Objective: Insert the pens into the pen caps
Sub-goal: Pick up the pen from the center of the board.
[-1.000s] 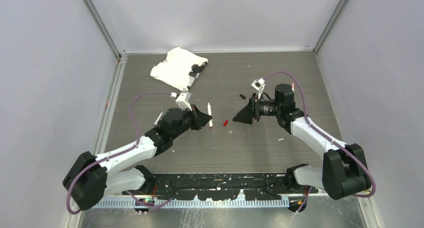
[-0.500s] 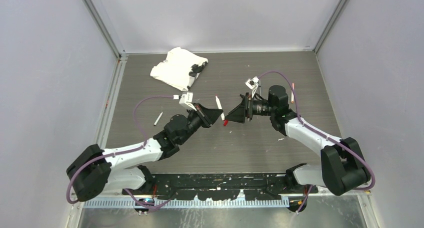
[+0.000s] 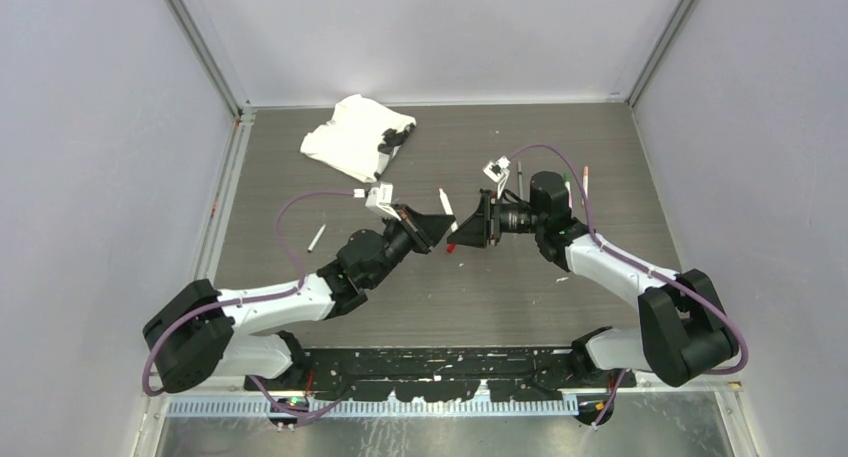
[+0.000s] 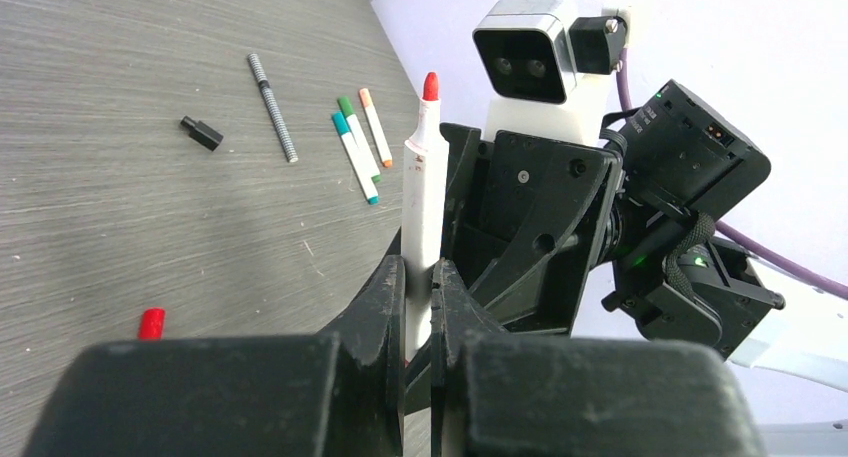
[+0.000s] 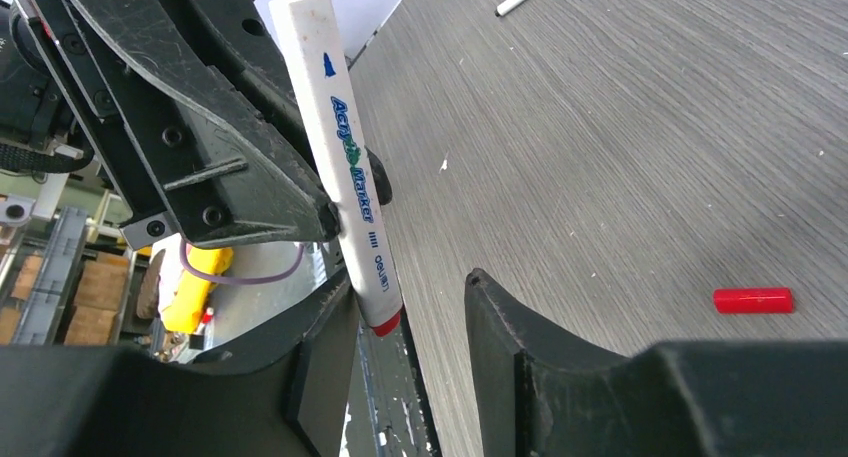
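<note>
My left gripper (image 4: 420, 272) is shut on the lower barrel of a white pen (image 4: 422, 177), which it holds above the table with the red tip up. In the top view the left gripper (image 3: 438, 223) and right gripper (image 3: 460, 231) meet nose to nose. The right gripper (image 5: 410, 322) is open. The pen's (image 5: 345, 167) red-ringed rear end sits between its fingers, close to the left fingertip (image 5: 325, 327). A red pen cap (image 5: 753, 300) lies on the table beneath them, also seen as the red cap (image 3: 451, 246). A black cap (image 4: 202, 133) lies farther off.
A dark grey threaded rod (image 4: 273, 107) and three capped pens (image 4: 356, 142) in teal, green and orange lie at the right rear. Another white pen (image 3: 316, 237) lies left of the left arm. A crumpled white cloth (image 3: 350, 137) sits at the back left.
The left arm carried the pen right and upward. The right arm swung left to meet it, so the pen's rear end now sits between its jaws. These opened wider, then narrowed.
</note>
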Robot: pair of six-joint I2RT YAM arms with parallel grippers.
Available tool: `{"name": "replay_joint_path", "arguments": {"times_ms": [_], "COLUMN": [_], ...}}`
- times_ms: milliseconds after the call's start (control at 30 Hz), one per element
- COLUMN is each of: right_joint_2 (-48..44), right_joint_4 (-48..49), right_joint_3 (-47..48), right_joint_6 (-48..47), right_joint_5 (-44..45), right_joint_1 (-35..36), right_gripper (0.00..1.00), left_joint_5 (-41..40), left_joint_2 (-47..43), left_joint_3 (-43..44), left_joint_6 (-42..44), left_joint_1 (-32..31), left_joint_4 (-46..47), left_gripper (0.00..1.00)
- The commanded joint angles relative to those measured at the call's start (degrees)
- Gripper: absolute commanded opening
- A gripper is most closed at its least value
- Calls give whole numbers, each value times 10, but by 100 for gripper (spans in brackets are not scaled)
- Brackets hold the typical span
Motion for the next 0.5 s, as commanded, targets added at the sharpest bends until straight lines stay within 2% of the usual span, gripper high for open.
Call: {"name": "replay_joint_path", "arguments": {"times_ms": [0, 100, 233, 367, 400, 467], "right_joint_2": [-8, -14, -18, -23, -23, -25], "right_joint_4": [23, 36, 37, 35, 29, -1], "right_joint_3": [23, 21, 26, 32, 35, 48], "right_joint_6": [7, 15, 14, 8, 3, -26], "right_joint_5": [-6, -7, -17, -35, -45, -74], "right_joint_1": [3, 3, 3, 2, 3, 2], "right_gripper": [48, 47, 36, 5, 2, 1], "left_joint_5": [-10, -3, 9, 18, 22, 31], "left_joint_2": [7, 12, 19, 22, 21, 12], "left_joint_3": [17, 16, 17, 13, 9, 1], "left_joint_6": [-3, -6, -8, -10, -10, -2], "left_joint_1": [-8, -9, -10, -11, -11, -11], "left_joint_4": [53, 59, 69, 86, 95, 107], "left_gripper": [1, 1, 1, 1, 4, 16]}}
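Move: The left hand already holds the pen upright, white body in its fingertips and tip up; the right fingers, where the pen is being taken, lie about 5 cm below it, 1 cm ahead and 1 cm to its right. The right hand has the pen's lower end between its open fingers, the pen's middle some 6 cm above and 1 cm back, level left to right. From that hand the red cap lies 12 cm ahead, 1 cm left and 18 cm below, the black cap 25 cm ahead, 6 cm right and as low. The right fingers close from about half open and pinch the pen's lower end just above its red butt, that hand easing about 1 cm up and 1 cm back onto the pen with hardly any turn. The left hand keeps its pinch higher up and drifts about 1 cm to the right, its fingers not yet opening. ##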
